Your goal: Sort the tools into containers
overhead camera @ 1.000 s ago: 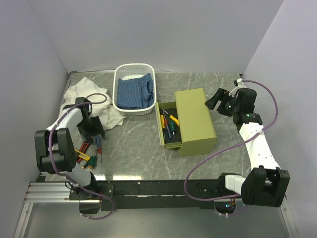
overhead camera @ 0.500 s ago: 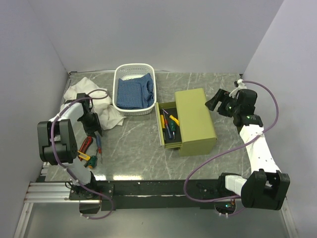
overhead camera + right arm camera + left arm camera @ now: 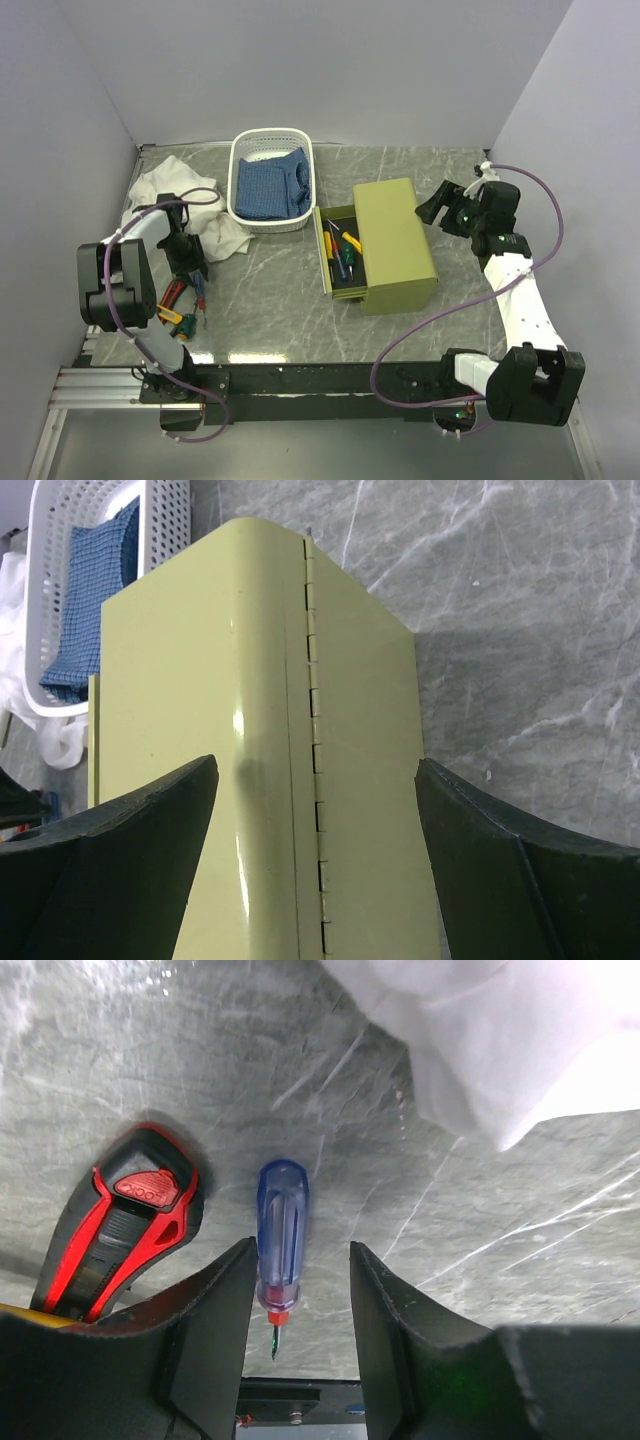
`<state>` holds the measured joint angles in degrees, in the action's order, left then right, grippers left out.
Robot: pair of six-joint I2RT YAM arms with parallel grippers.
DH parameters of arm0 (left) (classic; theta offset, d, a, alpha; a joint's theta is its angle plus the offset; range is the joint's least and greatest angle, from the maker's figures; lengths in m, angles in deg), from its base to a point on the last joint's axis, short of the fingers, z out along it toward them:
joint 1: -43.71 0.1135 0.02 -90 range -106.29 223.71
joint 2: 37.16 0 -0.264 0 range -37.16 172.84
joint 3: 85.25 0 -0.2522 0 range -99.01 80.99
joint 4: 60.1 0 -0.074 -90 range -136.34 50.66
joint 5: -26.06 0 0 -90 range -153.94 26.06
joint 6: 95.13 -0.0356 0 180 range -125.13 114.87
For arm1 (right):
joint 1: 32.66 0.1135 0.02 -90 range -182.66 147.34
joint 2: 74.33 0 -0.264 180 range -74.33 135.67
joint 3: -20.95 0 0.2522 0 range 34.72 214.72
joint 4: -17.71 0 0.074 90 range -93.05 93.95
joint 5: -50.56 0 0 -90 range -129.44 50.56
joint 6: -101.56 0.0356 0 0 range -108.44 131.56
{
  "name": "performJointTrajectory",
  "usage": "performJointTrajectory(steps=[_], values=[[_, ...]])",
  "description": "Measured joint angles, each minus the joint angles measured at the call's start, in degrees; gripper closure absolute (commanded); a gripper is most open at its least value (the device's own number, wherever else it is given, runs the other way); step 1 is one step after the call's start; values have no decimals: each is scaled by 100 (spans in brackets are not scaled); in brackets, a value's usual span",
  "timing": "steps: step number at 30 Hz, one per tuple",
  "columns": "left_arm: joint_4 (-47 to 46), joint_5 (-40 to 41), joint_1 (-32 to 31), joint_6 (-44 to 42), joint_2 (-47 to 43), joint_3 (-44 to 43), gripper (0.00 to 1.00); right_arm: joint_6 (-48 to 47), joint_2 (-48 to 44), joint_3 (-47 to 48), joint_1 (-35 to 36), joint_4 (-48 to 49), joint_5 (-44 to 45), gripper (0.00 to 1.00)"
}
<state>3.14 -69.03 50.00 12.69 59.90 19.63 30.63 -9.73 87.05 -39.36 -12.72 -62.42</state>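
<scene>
A blue-handled screwdriver [image 3: 283, 1225] lies flat on the grey table with its tip toward the near edge. My left gripper [image 3: 300, 1260] is open and straddles it: the left finger is close against the handle's collar and there is a gap on the right side. A red-and-black utility knife lies just left of it. From above, the left gripper [image 3: 188, 265] hovers over the blue screwdriver [image 3: 199, 293], the utility knife and a green-yellow screwdriver [image 3: 183, 322]. My right gripper [image 3: 315, 780] hangs open over the olive-green drawer chest [image 3: 280, 730], holding nothing.
The chest [image 3: 400, 240] has its drawer [image 3: 326, 262] pulled out to the left with several screwdrivers inside. A white perforated basket [image 3: 272, 132] with blue fabric stands behind it. A crumpled white cloth [image 3: 165, 190] lies at the far left, and its edge [image 3: 500, 1040] is near my left gripper.
The left arm's elbow shifted slightly and its jaws narrowed around the blue screwdriver, which still lies on the table. The right arm barely moved.
</scene>
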Motion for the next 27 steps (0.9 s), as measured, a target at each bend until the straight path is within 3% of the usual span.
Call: performJointTrajectory(steps=[2,6,11,15,21,27], values=[[11,-13,0,-4,22,17,55,2,-2,-20,-2,-7,0,13],[9,-157,0,-39,109,17,73,0,-9,-20,-7,0,2,13],[44,-437,0,-114,153,-4,77,2,-37,-33,-11,0,2,13],[42,-592,0,-114,153,-4,97,20,-122,-92,-15,24,2,13],[63,-1093,0,-164,101,-31,99,17,-149,-105,-42,35,2,13],[-240,-2885,-140,63,-356,-374,99,17,-192,-105,-76,35,7,13]])
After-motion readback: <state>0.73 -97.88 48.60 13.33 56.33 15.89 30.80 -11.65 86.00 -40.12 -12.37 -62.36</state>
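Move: The blue screwdriver lies just under the left hand's open fingers, its handle between them, its middle about 2 cm back, 1 cm left and 2 cm below. The red-and-black knife is some 6 cm left and 4 cm back; the green screwdriver about 3 cm left and 9 cm back. From the right hand the blue screwdriver is roughly 52 cm left, 10 cm back and 19 cm below. Left fingers pinch the blue screwdriver's handle, then carry it 8 cm right, 7 up and slightly forward. ##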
